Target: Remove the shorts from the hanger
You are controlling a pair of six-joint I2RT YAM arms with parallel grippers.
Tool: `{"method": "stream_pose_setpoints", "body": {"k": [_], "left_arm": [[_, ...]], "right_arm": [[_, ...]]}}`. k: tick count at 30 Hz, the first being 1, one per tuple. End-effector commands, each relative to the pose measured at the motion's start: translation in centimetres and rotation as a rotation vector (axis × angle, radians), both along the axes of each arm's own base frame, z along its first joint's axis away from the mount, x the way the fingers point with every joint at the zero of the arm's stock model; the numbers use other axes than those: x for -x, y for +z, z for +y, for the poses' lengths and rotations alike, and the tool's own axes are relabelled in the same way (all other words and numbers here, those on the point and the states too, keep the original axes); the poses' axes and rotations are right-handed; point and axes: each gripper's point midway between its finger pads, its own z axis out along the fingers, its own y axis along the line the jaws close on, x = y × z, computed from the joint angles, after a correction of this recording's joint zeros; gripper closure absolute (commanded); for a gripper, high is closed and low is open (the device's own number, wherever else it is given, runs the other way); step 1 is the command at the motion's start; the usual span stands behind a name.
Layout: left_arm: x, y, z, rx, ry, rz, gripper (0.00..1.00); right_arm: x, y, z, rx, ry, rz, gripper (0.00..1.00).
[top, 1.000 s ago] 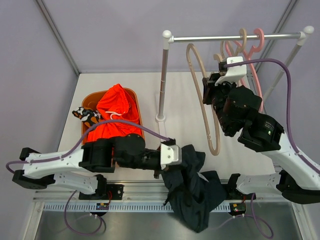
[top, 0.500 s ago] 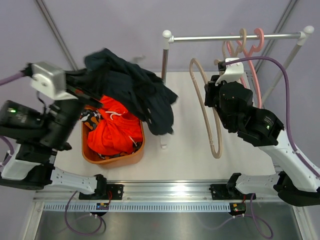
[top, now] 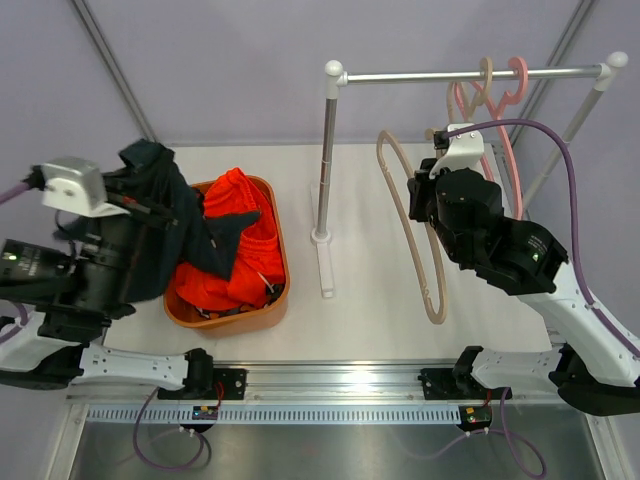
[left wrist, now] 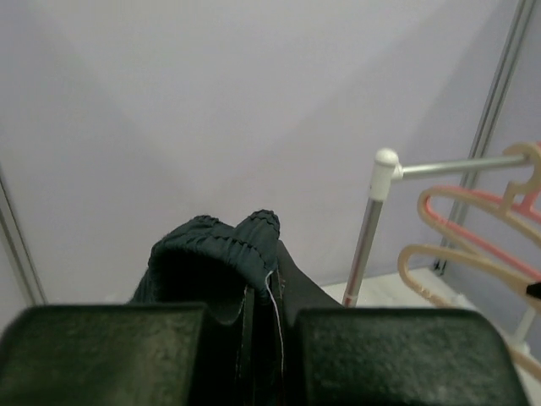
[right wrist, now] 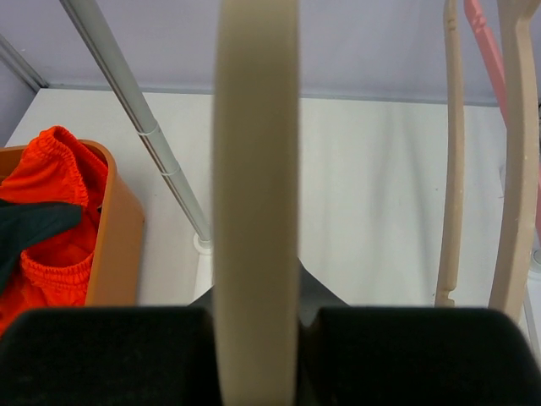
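The dark navy shorts hang from my left gripper, which is shut on their gathered waistband. It is raised at the table's left side. The loose end of the navy shorts drapes over the bright orange shorts lying in the orange basket. My right gripper is shut on a bare beige hanger, held away from the rail. That hanger runs upright between the fingers in the right wrist view. The orange shorts show there too.
A clothes rail on a grey pole stands at the back right. Its white foot rests mid-table. Pink and beige hangers hang from it. Purple walls close in the left and back sides.
My left arm swung the navy shorts from the front edge up and left over the basket. The right arm and its hanger barely shifted.
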Motion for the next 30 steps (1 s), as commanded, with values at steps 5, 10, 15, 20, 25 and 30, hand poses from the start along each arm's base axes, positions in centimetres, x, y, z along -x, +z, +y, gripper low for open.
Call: {"method": "stream_pose_setpoints", "body": {"k": [5, 10, 15, 20, 25, 30], "left_arm": [[-2.7, -5.5, -5.5, -0.113, -0.065, 0.112, 1.0], [-7.1, -6.2, -4.9, -0.094, -0.01, 0.186, 1.0], [-11.9, -6.1, -1.0, 0.048, 0.061, 0.265, 1.0], [-17.4, -10.1, 1.2, 0.153, 0.021, 0.436, 1.0], [-22.2, -15.4, 3.4, 0.281, 0.02, 0.583, 1.0], [-24.1, -17.8, 3.3, 0.348, -0.012, 0.646, 1.0]], "right_arm": [[0.8, 1.3, -0.7, -0.078, 0.007, -0.013, 1.0], [1.1, 1.1, -1.1, -0.078, 0.008, -0.006, 1.0], [1.3, 1.0, -1.1, -0.072, 0.017, 0.001, 1.0], [1.5, 1.2, -1.5, -0.063, 0.013, -0.002, 1.0], [1.5, 1.4, -1.6, -0.059, 0.013, -0.006, 1.0], [1.4, 1.2, -1.6, -0.044, 0.012, -0.003, 1.0]]}}
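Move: The left hand, high up with the dark green shorts in its fingers, has the orange basket about 15 cm ahead, 2 cm to its left and some 50 cm below. The orange shorts lie in the basket, around 1 cm beyond its middle and 2 cm right of it. The rack's near-left post stands roughly 20 cm ahead and 23 cm right of the left hand, its middle 30 cm lower. From the right hand the basket is about 45 cm left, 5 cm ahead and 34 cm down. Forward about 25 cm and down about 20 cm, the left hand carries the still-pinched dark green shorts out over the basket towards its far part, first veering slightly right, then swinging back left, and sinking fastest at the end. The wrist tips some 40 degrees, from pointing upward to slightly downward; the fingers keep their grip. ##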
